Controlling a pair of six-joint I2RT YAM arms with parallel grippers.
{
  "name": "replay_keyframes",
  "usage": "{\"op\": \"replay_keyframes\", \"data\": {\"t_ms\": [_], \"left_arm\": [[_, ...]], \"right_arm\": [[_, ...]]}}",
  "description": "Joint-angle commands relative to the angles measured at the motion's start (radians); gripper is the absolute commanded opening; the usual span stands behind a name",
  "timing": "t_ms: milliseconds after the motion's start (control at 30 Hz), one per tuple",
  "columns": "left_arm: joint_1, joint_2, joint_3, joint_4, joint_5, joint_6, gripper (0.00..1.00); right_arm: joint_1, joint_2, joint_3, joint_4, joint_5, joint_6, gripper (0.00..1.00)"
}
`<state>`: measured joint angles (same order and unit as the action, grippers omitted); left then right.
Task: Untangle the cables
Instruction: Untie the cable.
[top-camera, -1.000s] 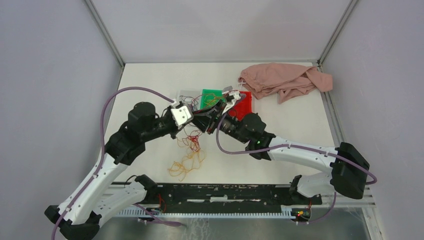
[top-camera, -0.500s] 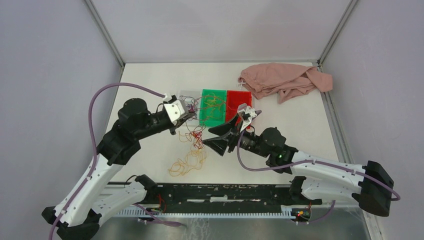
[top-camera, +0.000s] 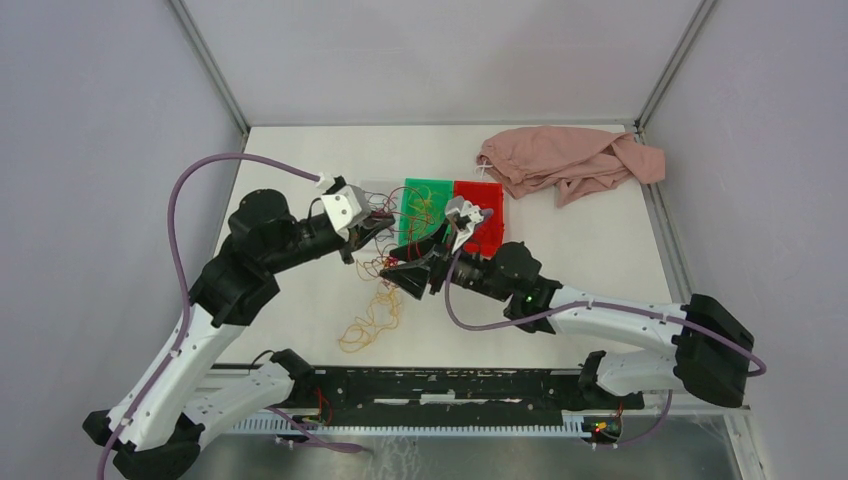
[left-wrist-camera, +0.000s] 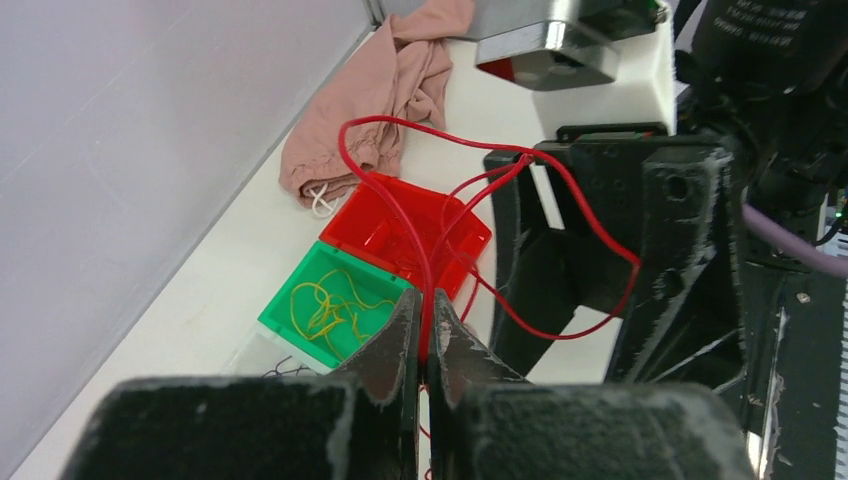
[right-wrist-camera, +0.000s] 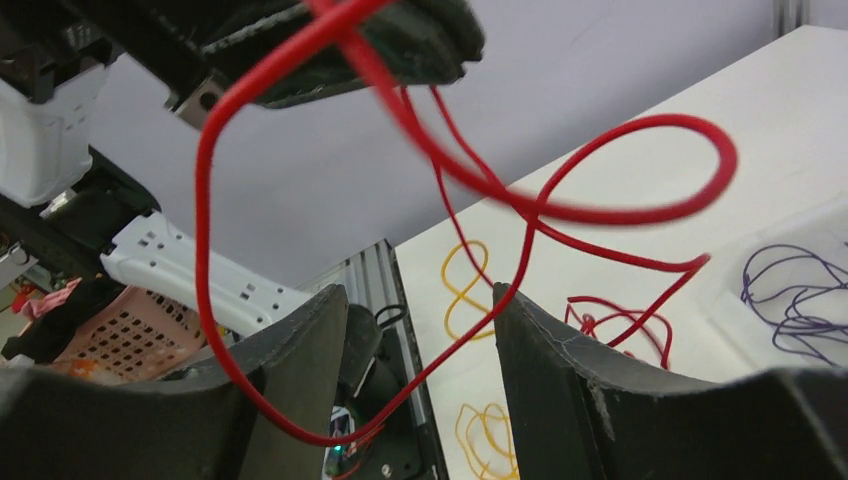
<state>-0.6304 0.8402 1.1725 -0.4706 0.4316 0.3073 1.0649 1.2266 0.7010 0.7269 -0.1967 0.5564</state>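
In the left wrist view my left gripper (left-wrist-camera: 427, 322) is shut on a red cable (left-wrist-camera: 560, 200) that loops up and right from its tips. In the top view the left gripper (top-camera: 375, 240) sits near the bins. My right gripper (top-camera: 398, 265) stands just right of it, open. In the right wrist view the same red cable (right-wrist-camera: 600, 205) hangs from the left gripper's fingers (right-wrist-camera: 400, 40), and one loop passes loosely between my open right gripper (right-wrist-camera: 420, 295). More red cables (top-camera: 385, 268) and yellow cables (top-camera: 370, 322) lie on the table.
A green bin (top-camera: 425, 190) holds yellow cables, a red bin (top-camera: 488, 232) sits beside it, and a clear bin (top-camera: 372, 188) holds purple ones. A pink cloth (top-camera: 570, 160) lies at the back right. The table's metal rail (top-camera: 450, 385) runs along the near edge.
The left gripper closed on the red cable and lifted it up. The right gripper let go, opened, swung right, then came back left toward the hanging red loop.
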Motion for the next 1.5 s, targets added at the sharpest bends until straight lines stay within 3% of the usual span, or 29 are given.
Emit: {"op": "replay_keyframes", "data": {"t_ms": [0,367,600,967,1467], "left_arm": [[-0.002,-0.003,0.058,0.022,0.045,-0.064,0.03],[-0.002,-0.002,0.072,0.004,0.113,-0.107,0.03],[-0.002,0.027,0.145,0.031,0.134,-0.138,0.03],[-0.002,0.128,0.396,0.062,0.142,-0.158,0.03],[-0.002,0.283,0.804,0.096,0.078,-0.075,0.03]], "right_arm": [[0.003,0.065,0.078,0.154,0.083,-0.011,0.61],[0.004,0.197,0.164,0.170,0.162,-0.034,0.56],[0.003,0.273,0.146,0.164,0.143,-0.027,0.42],[0.004,0.376,0.017,0.248,0.222,0.032,0.38],[0.004,0.546,-0.134,0.431,0.290,0.172,0.33]]}}
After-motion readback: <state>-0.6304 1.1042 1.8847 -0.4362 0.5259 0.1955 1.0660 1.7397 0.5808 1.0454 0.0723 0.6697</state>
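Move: My left hand already pinches the red cable high over the table. The rest of the red-and-yellow tangle hangs about 7 cm ahead of it, 3 cm left and nearly 30 cm below. From my open right hand, that tangle is some 9 cm ahead, 3 cm left and 20 cm down. The yellow cable lies on the table 4 cm ahead and 7 cm left, about 30 cm down. At nearly that depth stand the clear box, 25 cm ahead and 6 cm left, and the green box, 25 cm ahead and 5 cm right. I keep the red cable pinched in my left hand, ease it back slightly, then lift it faster and faster, some 23 cm up, tipping its fingers upward about 20 degrees. Meanwhile my right hand reaches forward and a little left, then drops about 19 cm towards the tangle, fingers tipping down and closing partway around the yellow and red strands. ##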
